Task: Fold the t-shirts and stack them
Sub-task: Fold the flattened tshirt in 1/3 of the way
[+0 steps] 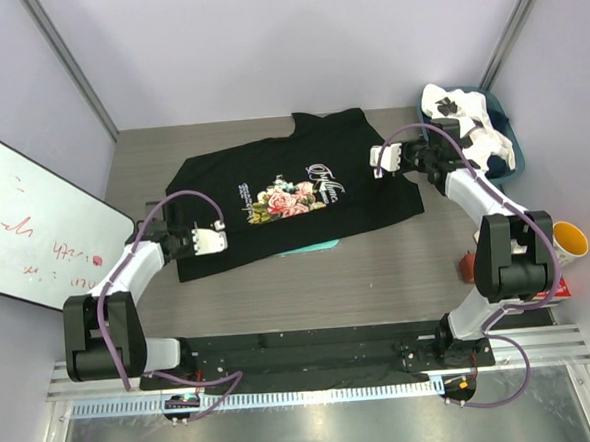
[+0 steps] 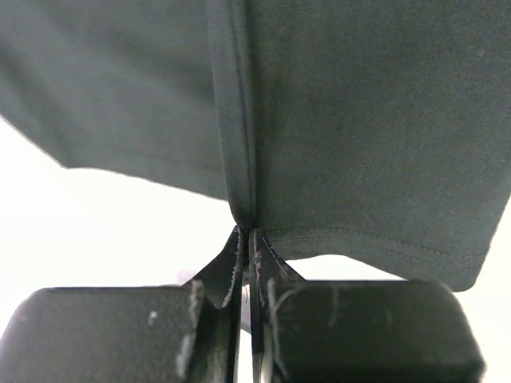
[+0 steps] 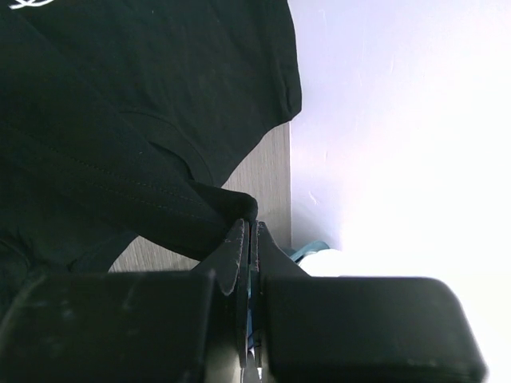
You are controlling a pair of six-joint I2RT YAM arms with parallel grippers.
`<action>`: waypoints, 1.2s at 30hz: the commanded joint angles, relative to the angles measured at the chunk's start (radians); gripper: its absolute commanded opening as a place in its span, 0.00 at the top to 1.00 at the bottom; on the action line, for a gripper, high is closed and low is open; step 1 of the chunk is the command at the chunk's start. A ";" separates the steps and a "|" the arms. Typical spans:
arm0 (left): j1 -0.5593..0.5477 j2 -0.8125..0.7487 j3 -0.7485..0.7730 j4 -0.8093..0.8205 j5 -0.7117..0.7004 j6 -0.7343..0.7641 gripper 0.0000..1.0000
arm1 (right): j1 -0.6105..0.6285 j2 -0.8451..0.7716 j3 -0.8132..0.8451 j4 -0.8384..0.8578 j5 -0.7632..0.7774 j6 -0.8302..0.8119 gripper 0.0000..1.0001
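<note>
The black t-shirt [image 1: 293, 191] with a pink-rose print and white script lies spread on the table, chest up. My left gripper [image 1: 212, 238] is shut on a pinched fold of its hem at the near left; in the left wrist view the cloth [image 2: 335, 120] hangs from the gripper [image 2: 246, 233]. My right gripper [image 1: 384, 158] is shut on the shirt's right edge; in the right wrist view the gripper [image 3: 249, 225] pinches a bunch of black cloth [image 3: 120, 144]. The white shirt with black patches [image 1: 467, 130] lies crumpled in a blue bin at the far right.
A teal board [image 1: 315, 247] peeks out under the black shirt's near edge. The blue bin [image 1: 501, 118] stands at the back right. A whiteboard [image 1: 25, 222] leans at the left. A yellow cup [image 1: 570, 239] and a red object [image 1: 467, 266] sit at the right edge.
</note>
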 commanded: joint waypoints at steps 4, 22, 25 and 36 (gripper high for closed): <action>0.027 0.028 0.048 0.080 -0.020 0.005 1.00 | 0.032 0.007 0.035 0.086 0.003 0.017 0.99; 0.025 0.085 0.050 0.095 -0.005 0.036 1.00 | 0.073 0.038 -0.034 0.316 0.046 0.086 0.91; 0.027 0.097 0.046 0.110 -0.017 0.034 1.00 | 0.095 0.055 -0.083 0.486 0.072 0.129 0.70; 0.025 0.091 0.003 0.345 -0.167 -0.094 0.72 | 0.133 0.083 -0.204 0.888 0.400 0.220 0.28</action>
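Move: The left hand pinches the folded-over third at the shirt's left edge; its laying place is about 2 cm ahead, 1 cm left and 3 cm below. The shirt's far-left corner is some 12 cm ahead, its near-left corner 13 cm back, and the flower print 28 cm right and 5 cm ahead. The right hand holds the other end, its place about 3 cm left, 2 cm ahead and 9 cm down; the far sleeve corner is 10 cm ahead and 11 cm left, the basket 16 cm right and 3 cm ahead. Both hands finish laying the near third over and let go: the left, still pinching, edges forward about 2 cm, settles roughly 1 cm, then parts its fingers partway and slides off the cloth forward and left. The right carries its end some 3 cm left and 2 cm forward with a small rise, opens wide, then dips slightly and tips its fingers up nearly 20 degrees, the cloth coming out of them. ##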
